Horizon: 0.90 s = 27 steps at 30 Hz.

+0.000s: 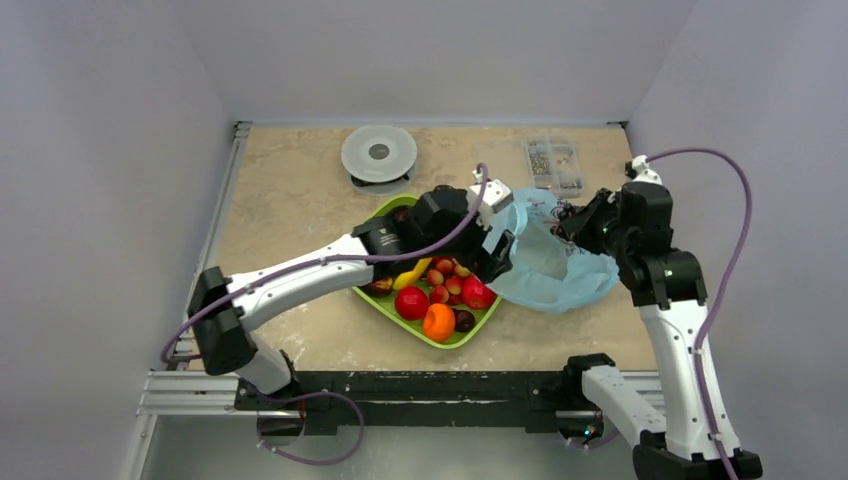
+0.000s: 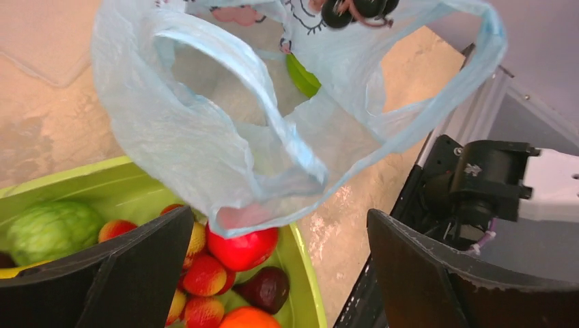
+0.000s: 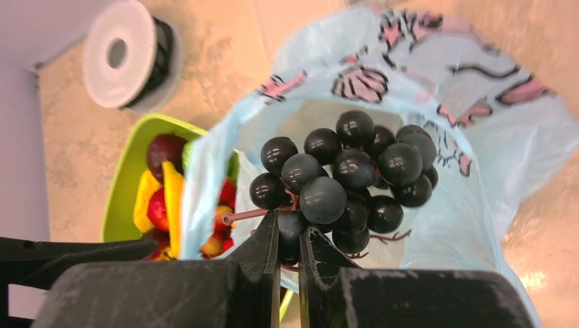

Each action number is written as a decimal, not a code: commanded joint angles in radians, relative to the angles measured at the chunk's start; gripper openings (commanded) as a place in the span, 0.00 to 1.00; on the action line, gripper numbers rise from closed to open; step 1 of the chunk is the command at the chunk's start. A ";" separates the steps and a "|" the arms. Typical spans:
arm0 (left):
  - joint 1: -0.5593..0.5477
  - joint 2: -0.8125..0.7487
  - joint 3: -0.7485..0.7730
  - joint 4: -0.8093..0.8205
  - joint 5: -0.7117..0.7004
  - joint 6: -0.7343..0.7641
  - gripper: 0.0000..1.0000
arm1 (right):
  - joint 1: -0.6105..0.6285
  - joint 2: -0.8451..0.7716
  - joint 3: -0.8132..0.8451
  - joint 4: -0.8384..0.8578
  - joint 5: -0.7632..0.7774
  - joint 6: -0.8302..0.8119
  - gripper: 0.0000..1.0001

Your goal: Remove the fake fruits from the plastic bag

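Observation:
The light-blue plastic bag (image 1: 555, 270) stands open at the table's right, beside the green tray (image 2: 308, 273). My right gripper (image 3: 288, 239) is shut on the dark grape bunch (image 3: 355, 171), holding it over the bag's open mouth (image 3: 478, 137). My left gripper (image 2: 280, 273) is open with nothing between its fingers, just over the bag's left edge and above the tray. In the tray lie fake fruits: two red balls (image 1: 411, 302) (image 1: 477, 293), an orange (image 1: 438, 322), a banana (image 1: 410, 275) and a dark purple one (image 2: 267, 288). A green shape (image 2: 302, 76) shows through the bag.
The tray also holds small red berries (image 2: 205, 273) and a lumpy green ball (image 2: 54, 229). A white round spool (image 1: 379, 153) and a clear compartment box (image 1: 553, 163) stand at the back. The left arm (image 1: 320, 270) stretches across the tray.

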 commanded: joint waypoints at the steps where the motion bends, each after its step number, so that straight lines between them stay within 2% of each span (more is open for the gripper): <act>1: 0.044 -0.206 -0.021 -0.083 0.031 0.061 1.00 | 0.001 -0.004 0.206 -0.113 0.001 -0.120 0.00; 5: 0.078 -0.370 -0.032 -0.193 -0.063 0.148 1.00 | 0.007 0.048 0.341 -0.078 -0.244 -0.150 0.00; 8: 0.086 -0.483 -0.033 -0.243 -0.227 0.216 1.00 | 0.080 0.140 0.411 -0.057 -0.333 -0.130 0.00; 11: 0.086 -0.620 -0.113 -0.173 -0.436 0.333 1.00 | 0.275 0.217 0.458 -0.009 -0.256 -0.075 0.00; 14: 0.087 -0.769 -0.255 0.016 -0.685 0.460 1.00 | 0.519 0.307 0.503 0.043 -0.110 -0.018 0.00; 17: 0.088 -0.914 -0.414 0.233 -0.787 0.588 1.00 | 0.700 0.416 0.534 0.089 -0.017 0.005 0.00; 21: 0.088 -1.044 -0.550 0.434 -0.822 0.681 1.00 | 0.799 0.567 0.526 0.146 0.018 0.041 0.00; 24: 0.086 -1.086 -0.609 0.493 -0.850 0.702 0.98 | 0.808 0.672 0.501 0.217 0.000 0.056 0.00; 27: 0.086 -1.100 -0.636 0.504 -0.857 0.715 0.97 | 0.810 0.770 0.518 0.237 0.045 0.052 0.00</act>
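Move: The right gripper already holds the black grapes above the mouth of the plastic bag; the bag's middle lies some 20 cm below, 3 cm ahead and 2 cm left. The green tray's middle is about 26 cm left, 2 cm ahead and 24 cm below. In it, the near-right red fruit is some 14 cm left and 3 cm back, the orange 23 cm left and 10 cm back. From the left gripper, empty and open, the tray's middle lies about 14 cm left, 5 cm ahead, 22 cm below. Keep the grapes pinched and lift the right gripper about 12 cm off the bag, then swing it left over the tray, some 30 cm in all, sinking back to its starting height as it turns roughly 45 degrees counter-clockwise. Clear the left gripper out of its way, up and far to the left, still open, swinging its fingers counter-clockwise and up to point forward. ##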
